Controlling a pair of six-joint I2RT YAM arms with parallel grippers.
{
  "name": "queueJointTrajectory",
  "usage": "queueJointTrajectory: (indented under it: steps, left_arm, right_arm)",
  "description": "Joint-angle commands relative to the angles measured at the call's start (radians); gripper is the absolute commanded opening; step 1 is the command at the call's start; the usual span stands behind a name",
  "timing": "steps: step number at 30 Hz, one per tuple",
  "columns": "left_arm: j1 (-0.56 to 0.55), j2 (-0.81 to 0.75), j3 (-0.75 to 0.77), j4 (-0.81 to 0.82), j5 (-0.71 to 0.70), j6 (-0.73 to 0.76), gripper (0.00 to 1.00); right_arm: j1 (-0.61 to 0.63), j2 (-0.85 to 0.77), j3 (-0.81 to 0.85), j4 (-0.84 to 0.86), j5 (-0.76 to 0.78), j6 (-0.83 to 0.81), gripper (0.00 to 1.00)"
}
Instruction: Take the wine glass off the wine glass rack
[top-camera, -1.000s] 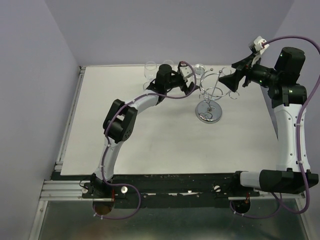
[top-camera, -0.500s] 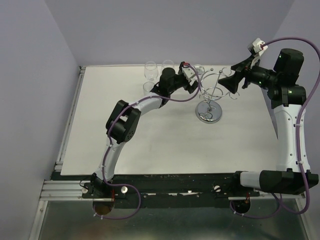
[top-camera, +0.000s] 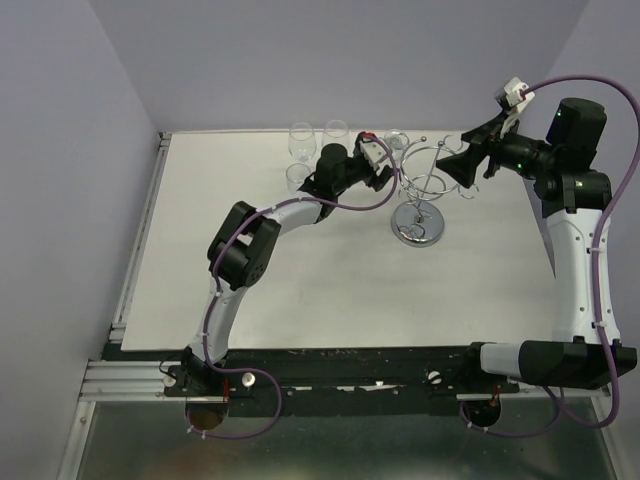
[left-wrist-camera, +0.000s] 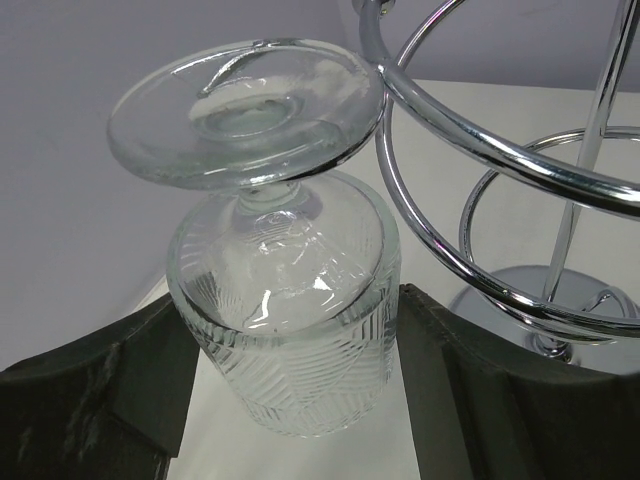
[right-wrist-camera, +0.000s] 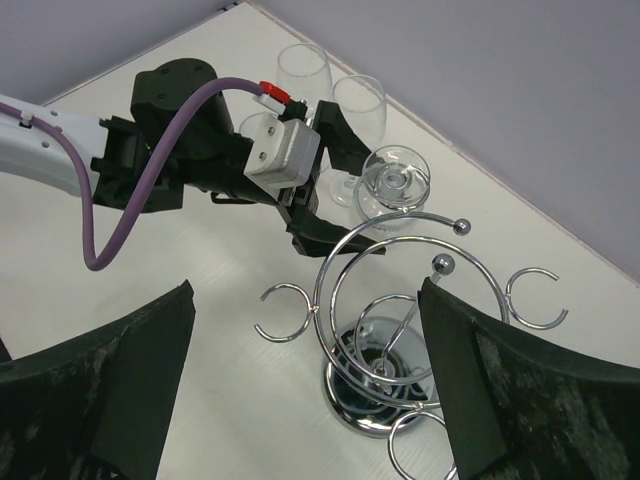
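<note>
A ribbed wine glass (left-wrist-camera: 285, 300) hangs upside down by its foot from an outer loop of the chrome wine glass rack (left-wrist-camera: 505, 288). My left gripper (left-wrist-camera: 290, 380) is around its bowl, with both fingers against the sides. From above, the glass (top-camera: 397, 142) is at the rack's (top-camera: 418, 228) far left, with the left gripper (top-camera: 393, 160) on it. My right gripper (top-camera: 462, 160) hovers open to the right of the rack and holds nothing. In the right wrist view, the rack (right-wrist-camera: 372, 405) lies between the right gripper's (right-wrist-camera: 310, 380) wide fingers, and the glass (right-wrist-camera: 395, 185) sits beyond it.
Three more glasses stand upright at the table's back left (top-camera: 301, 137), (top-camera: 336, 130), (top-camera: 297, 176). Two of them (right-wrist-camera: 303, 70), (right-wrist-camera: 358, 100) are just behind the left gripper. The rack's other loops (right-wrist-camera: 285, 312) are empty. The back wall is close behind.
My left gripper has stayed beside the rack, and its fingers have narrowed onto the hanging glass's bowl. The right arm has stayed still and open.
</note>
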Motion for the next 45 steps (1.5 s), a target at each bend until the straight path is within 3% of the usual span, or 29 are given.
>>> queueJointTrajectory:
  steps: [1,3,8,14,20,31,38,45]
  left_arm:
    - [-0.003,-0.060,0.002,0.058,0.004,-0.016,0.61]
    - [-0.003,-0.063,0.004,0.060,0.008,-0.021,0.58]
    - [-0.002,-0.062,0.018,0.060,-0.014,-0.035,0.37]
    - [-0.003,-0.050,0.054,0.070,-0.093,-0.050,0.28]
    - [-0.005,-0.039,0.076,0.078,-0.205,-0.050,0.24]
    - [-0.005,-0.065,0.041,0.060,-0.231,-0.027,0.22]
    - [0.024,-0.243,-0.135,0.032,-0.239,-0.030,0.21]
    - [0.059,-0.586,-0.427,-0.077,-0.133,-0.050,0.20]
  right_arm:
    - [0.001,-0.022,-0.012,-0.011,-0.008,0.013,1.00]
    - [0.001,-0.026,-0.017,-0.011,-0.007,0.011,1.00]
    - [0.002,-0.036,-0.029,-0.011,-0.002,0.010,1.00]
    - [0.001,-0.039,-0.051,0.011,-0.007,0.024,1.00]
    - [0.002,-0.039,-0.065,0.026,-0.011,0.033,1.00]
    - [0.001,-0.030,-0.080,0.072,-0.031,0.053,1.00]
    - [0.002,-0.001,-0.062,0.144,-0.015,0.022,0.99]
    - [0.004,0.028,-0.063,0.225,-0.031,0.033,0.98]
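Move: My left hand already grips the last, upside-down wine glass by its bowl. The rack hook at its stem is about 5 cm above my hand point, 1 cm forward and 1 cm right. The rack's middle is some 6 cm back, 8 cm right and 7 cm lower; the nearest standing glass is about 16 cm left, 8 forward and 11 lower. From my right hand the hook lies roughly 16 cm ahead, 9 left and 14 below. Keeping my grip on the bowl, I ease the hanging glass forward about 3 cm and 2 cm left, slightly up, out from the rack while my left hand turns some 10 degrees counter-clockwise. Then I reverse and swing it away from the rack, gathering speed: about 6 cm left, 5 cm back, rising at the end. ##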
